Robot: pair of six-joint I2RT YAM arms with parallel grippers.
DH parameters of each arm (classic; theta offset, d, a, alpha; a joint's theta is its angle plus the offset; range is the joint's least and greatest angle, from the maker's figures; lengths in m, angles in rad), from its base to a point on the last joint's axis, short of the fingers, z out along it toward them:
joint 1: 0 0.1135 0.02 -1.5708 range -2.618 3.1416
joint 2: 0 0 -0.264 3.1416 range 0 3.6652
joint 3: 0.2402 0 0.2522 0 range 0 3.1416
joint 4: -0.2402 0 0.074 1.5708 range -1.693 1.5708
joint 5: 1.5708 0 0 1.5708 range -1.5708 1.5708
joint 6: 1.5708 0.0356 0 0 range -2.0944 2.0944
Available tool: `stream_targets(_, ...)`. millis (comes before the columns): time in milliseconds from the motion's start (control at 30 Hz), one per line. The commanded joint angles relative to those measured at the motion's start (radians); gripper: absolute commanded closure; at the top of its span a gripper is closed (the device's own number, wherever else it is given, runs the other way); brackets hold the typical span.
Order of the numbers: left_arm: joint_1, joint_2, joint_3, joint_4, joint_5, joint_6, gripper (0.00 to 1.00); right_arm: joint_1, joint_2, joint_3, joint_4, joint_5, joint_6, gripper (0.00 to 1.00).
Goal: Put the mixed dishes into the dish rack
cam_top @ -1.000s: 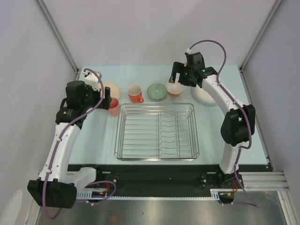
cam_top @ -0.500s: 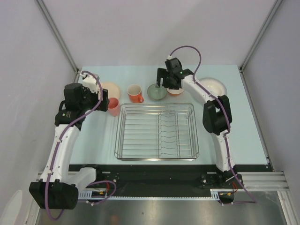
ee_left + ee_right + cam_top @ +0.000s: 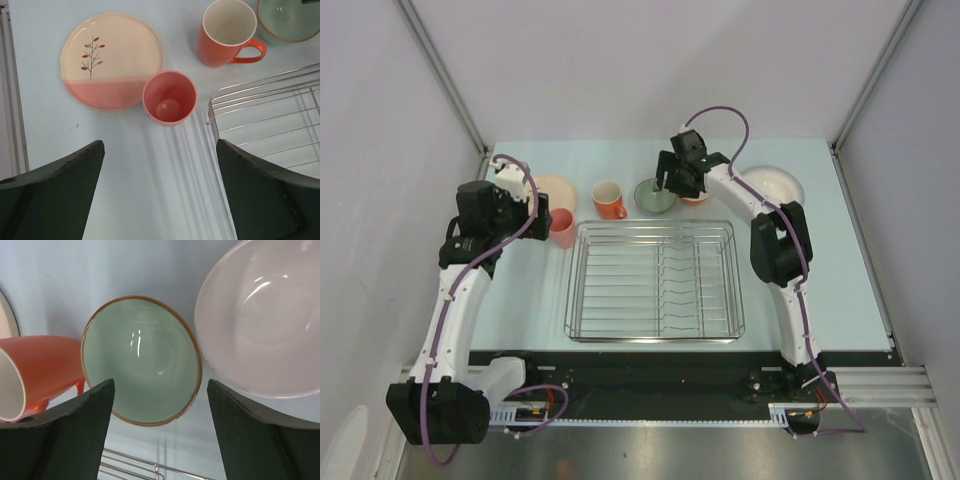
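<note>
The dish rack is a chrome wire basket in mid-table with nothing in it. Behind it stand the orange mug, the pale green bowl and the orange white-lined bowl, which my right arm mostly covers from above. My right gripper hangs open over the green bowl, its fingers either side of the near rim and not touching it. My left gripper is open above bare table, short of the pink cup and the leaf-motif plate. The white plate lies far right.
The rack's left corner sits close to the pink cup. The orange mug stands just left of the green bowl, its handle toward it. Grey walls and metal rails close in the table on the left, back and right.
My right arm has swung left from the orange bowl and white plate to above the green bowl, and its jaws have narrowed a little. The left arm has barely moved.
</note>
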Motion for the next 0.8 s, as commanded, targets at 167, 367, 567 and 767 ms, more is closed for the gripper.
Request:
stream_targets(167, 0.028, 0.007, -0.020, 0.033, 0.031, 0.014, 0.00, 0.028, 0.039, -0.059, 0.076, 0.040, 0.088, 0.25)
stream_targets(367, 0.031, 0.008, -0.028, 0.031, 0.035, 0.013, 0.00, 0.037, 0.069, -0.073, 0.102, 0.056, 0.121, 0.30)
stream_targets(567, 0.035, 0.001, -0.043, 0.033, 0.032, 0.017, 0.01, 0.048, 0.086, -0.084, 0.140, 0.062, 0.133, 0.47)
stream_targets(767, 0.038, 0.001, -0.051, 0.036, 0.032, 0.019, 0.00, 0.051, 0.085, -0.097, 0.151, 0.068, 0.116, 0.73)
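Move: The green bowl's middle lies about 5 cm to the right hand's left, 3 cm ahead and 8 cm below. The pale bowl stands about 6 cm right and 6 cm ahead of the hand, the red-orange mug some 19 cm left and about 1 cm ahead, both on the table. The dish rack's middle is roughly 22 cm back and 5 cm left. From the left hand, the green bowl is some 21 cm ahead and 30 cm right, about 21 cm below. The right hand sinks about 6 cm, easing back a centimetre or so early on and drifting some 1.5 cm left, onto the near right part of the green bowl's rim, on the side of the pale bowl. As it goes down the fingers close from nearly wide open to about a third, one pad inside the bowl and the other outside, so that the rim comes between them, while the hand's pointing changes only by about 5 degrees. ##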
